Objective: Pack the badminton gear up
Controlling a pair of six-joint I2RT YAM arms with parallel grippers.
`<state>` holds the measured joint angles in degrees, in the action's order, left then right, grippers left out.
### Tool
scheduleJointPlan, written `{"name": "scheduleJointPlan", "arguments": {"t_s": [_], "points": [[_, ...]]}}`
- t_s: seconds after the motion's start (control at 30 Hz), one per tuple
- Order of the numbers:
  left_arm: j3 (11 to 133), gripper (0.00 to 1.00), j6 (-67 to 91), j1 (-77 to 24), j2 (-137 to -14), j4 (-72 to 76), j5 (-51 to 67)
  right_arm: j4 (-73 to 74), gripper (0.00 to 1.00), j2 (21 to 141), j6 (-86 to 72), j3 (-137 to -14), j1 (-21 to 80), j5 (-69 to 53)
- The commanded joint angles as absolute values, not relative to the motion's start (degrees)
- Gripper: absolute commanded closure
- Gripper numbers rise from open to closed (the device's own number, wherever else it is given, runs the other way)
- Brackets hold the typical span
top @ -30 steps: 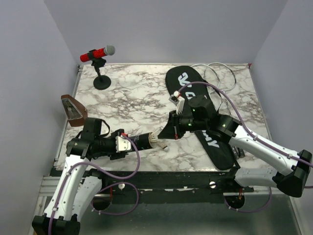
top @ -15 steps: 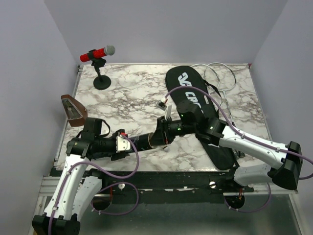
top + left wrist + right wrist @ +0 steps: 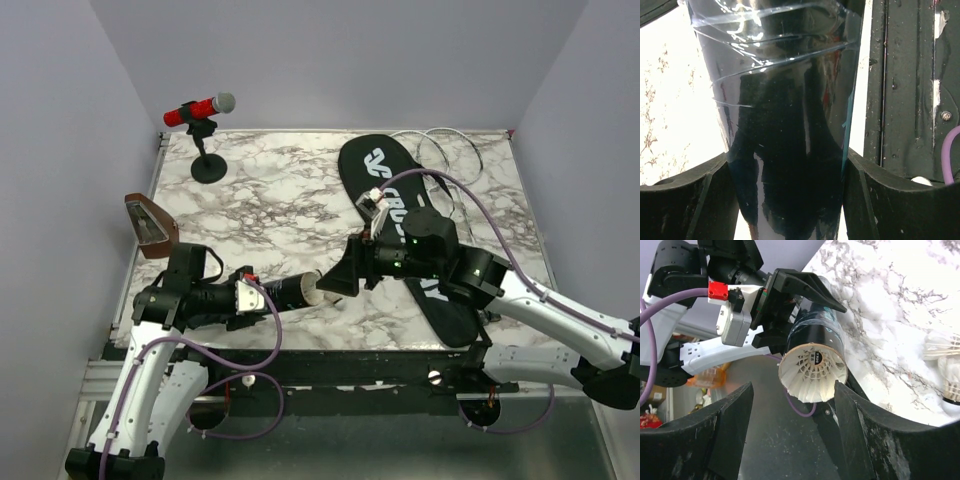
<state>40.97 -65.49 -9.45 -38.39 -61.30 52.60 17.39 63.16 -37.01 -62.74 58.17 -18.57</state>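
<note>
My left gripper (image 3: 262, 294) is shut on the long black tube (image 3: 288, 291), which lies level over the table's front left with its open end pointing right. In the left wrist view the tube (image 3: 790, 125) fills the gap between both fingers of the left gripper (image 3: 790, 200). A white shuttlecock (image 3: 812, 372) sits in the tube's (image 3: 817, 330) mouth. My right gripper (image 3: 335, 283) stands open just in front of that mouth, its jaws (image 3: 792, 410) empty. Two more shuttlecocks (image 3: 942, 347) lie on the marble. The black bag (image 3: 365, 160) lies at the right, rackets (image 3: 450, 150) beside it.
A red microphone (image 3: 200, 108) on a black stand is at the back left. A brown wedge (image 3: 150, 225) sits on the table's left edge. The right arm reaches across the lower half of the bag. Purple cables loop over both arms.
My right gripper pushed up to the tube's mouth, opened, and drew back a little to the right. The shuttlecock stays in the tube. The left arm and tube held still.
</note>
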Motion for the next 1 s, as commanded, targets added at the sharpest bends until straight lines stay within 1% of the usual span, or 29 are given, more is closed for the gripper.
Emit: {"name": "scheduleJointPlan", "arguments": {"t_s": [0.0, 0.1, 0.17, 0.33, 0.47, 0.57, 0.73, 0.9, 0.97], "points": [[41.1, 0.69, -65.6, -9.5, -37.4, -60.9, 55.5, 23.2, 0.26, 59.9, -35.5, -63.4, 58.4, -12.1], [41.2, 0.69, -65.1, -9.5, -37.1, -60.7, 55.5, 24.2, 0.27, 59.2, -35.9, -62.1, 58.4, -10.5], [41.4, 0.69, -64.5, -9.5, -36.9, -60.5, 55.5, 24.9, 0.29, 59.8, -36.2, -61.2, 58.4, -8.3], [42.4, 0.69, -63.5, -9.5, -36.7, -61.2, 55.7, 29.5, 0.29, 64.1, -35.3, -59.3, 58.1, 1.6], [41.8, 0.69, -62.8, -9.4, -35.7, -61.7, 55.4, 30.9, 0.28, 68.7, -35.7, -58.8, 55.3, 4.7], [41.0, 0.69, -62.5, -9.4, -34.6, -61.6, 54.9, 30.6, 0.28, 71.8, -36.4, -59.2, 50.9, 4.6], [40.4, 0.69, -62.5, -9.4, -33.6, -61.9, 54.8, 35.5, 0.28, 85.0, -41.5, -65.5, 47.8, 9.7], [40.3, 0.69, -62.9, -9.4, -33.2, -62.4, 54.9, 40.0, 0.27, 98.0, -45.3, -74.6, 47.8, 8.4], [40.0, 0.69, -63.4, -9.4, -32.9, -62.4, 54.9, 40.4, 0.27, 100.5, -46.8, -76.5, 47.8, 8.0]]}}
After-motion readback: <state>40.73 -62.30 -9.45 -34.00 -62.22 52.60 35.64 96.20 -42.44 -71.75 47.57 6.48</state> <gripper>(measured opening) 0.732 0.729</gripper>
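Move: The shuttlecock I want next lies on the table about 8 cm ahead of my right hand, 2 cm to its right and some 28 cm below. The other loose one lies about 11 cm ahead of that hand, 4 cm to its left, just as low. The tube's open mouth is level fore and aft, 5 cm left and 6 cm down. From my left hand the wanted shuttlecock is roughly 7 cm ahead, 16 cm right and 14 cm below. I ease my open right hand a couple of centimetres to the right, away from the tube mouth, then swing it down about 20 cm and forward about 14 cm, still drifting right, towards the loose shuttlecocks. The wrist turns clockwise and tips until the fingers point mostly down, staying open and touching nothing. My left hand keeps its grip on the tube. ##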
